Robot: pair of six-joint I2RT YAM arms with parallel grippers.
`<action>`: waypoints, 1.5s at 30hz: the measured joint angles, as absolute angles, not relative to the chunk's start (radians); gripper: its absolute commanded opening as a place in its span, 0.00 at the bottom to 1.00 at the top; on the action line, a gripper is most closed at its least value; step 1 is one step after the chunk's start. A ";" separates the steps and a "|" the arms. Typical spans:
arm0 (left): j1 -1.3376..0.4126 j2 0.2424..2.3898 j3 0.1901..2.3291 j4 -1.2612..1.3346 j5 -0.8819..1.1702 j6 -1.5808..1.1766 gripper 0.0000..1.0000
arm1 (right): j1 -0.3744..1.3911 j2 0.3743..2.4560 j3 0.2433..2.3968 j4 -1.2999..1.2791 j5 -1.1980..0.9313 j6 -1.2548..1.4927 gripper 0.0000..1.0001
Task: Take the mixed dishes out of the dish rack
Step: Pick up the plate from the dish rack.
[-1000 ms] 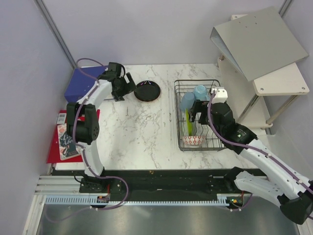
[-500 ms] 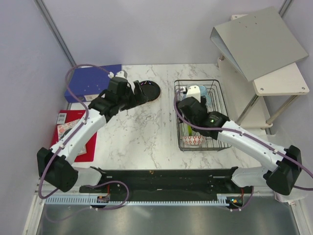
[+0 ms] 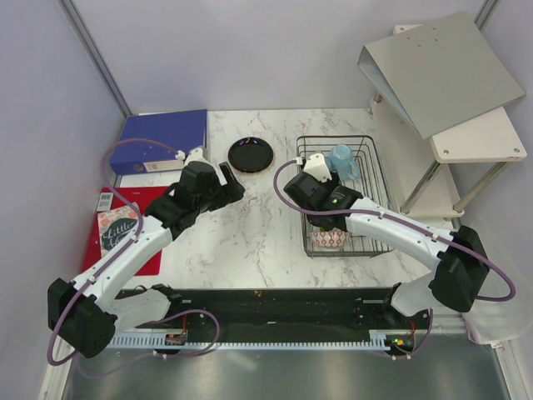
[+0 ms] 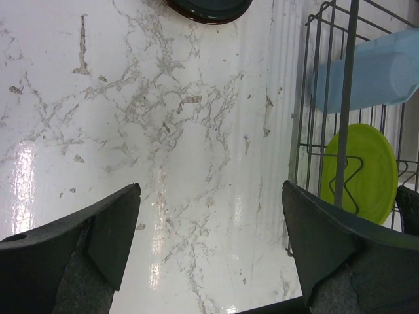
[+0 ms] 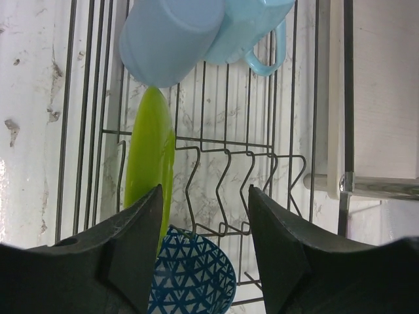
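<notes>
The black wire dish rack (image 3: 366,196) stands right of centre. In the right wrist view it holds a lime green plate (image 5: 150,157) on edge, two light blue cups (image 5: 173,36) lying at the far end, and a blue patterned bowl (image 5: 190,278). A red-and-white bowl (image 3: 329,239) sits at the rack's near end. My right gripper (image 5: 205,216) hangs open over the rack, the blue bowl below its jaws and its left finger beside the lime plate. A black plate (image 3: 251,154) lies on the table. My left gripper (image 4: 213,216) is open and empty above bare marble, left of the rack (image 4: 327,98).
A blue ring binder (image 3: 162,133) lies at the back left, with a red book (image 3: 117,237) nearer on the left edge. A grey binder (image 3: 441,71) rests on a white shelf (image 3: 475,137) to the right of the rack.
My left arm has drawn back from the black plate towards the table's middle. My right arm has turned its gripper and lowered it over the rack, and its jaws have narrowed.
</notes>
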State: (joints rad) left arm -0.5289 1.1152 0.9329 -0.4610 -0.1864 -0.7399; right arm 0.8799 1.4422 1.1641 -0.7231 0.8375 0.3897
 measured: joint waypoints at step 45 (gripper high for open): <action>-0.530 1.097 0.812 -0.433 -0.198 -0.766 0.93 | 0.991 1.621 1.193 -0.789 1.014 0.475 0.00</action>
State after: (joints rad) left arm -0.5301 1.0966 0.8120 -0.4332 -0.1982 -0.7658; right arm 0.9905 1.6207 1.1934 -0.7887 1.0142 0.4751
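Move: The green plate stands on edge in the rack. Its middle is about 2 cm ahead of my right hand, 3 cm to the left and 8 cm below. From that hand the leaning blue cup is some 15 cm ahead and 3 cm left, and the patterned bowl about 10 cm back and 1 cm right, both lower. From my left hand the plate lies roughly 35 cm right, 5 cm back and 12 cm below. I lift my right hand a little and carry it left about 4 cm over the plate's upper rim, then sink about 5 cm around the rim while easing back right. As I go down I roll the left side of the hand down some 15 degrees, then close the fingers and pinch the rim between the tips. My left hand sinks about 4 cm beside the rack, staying open. ##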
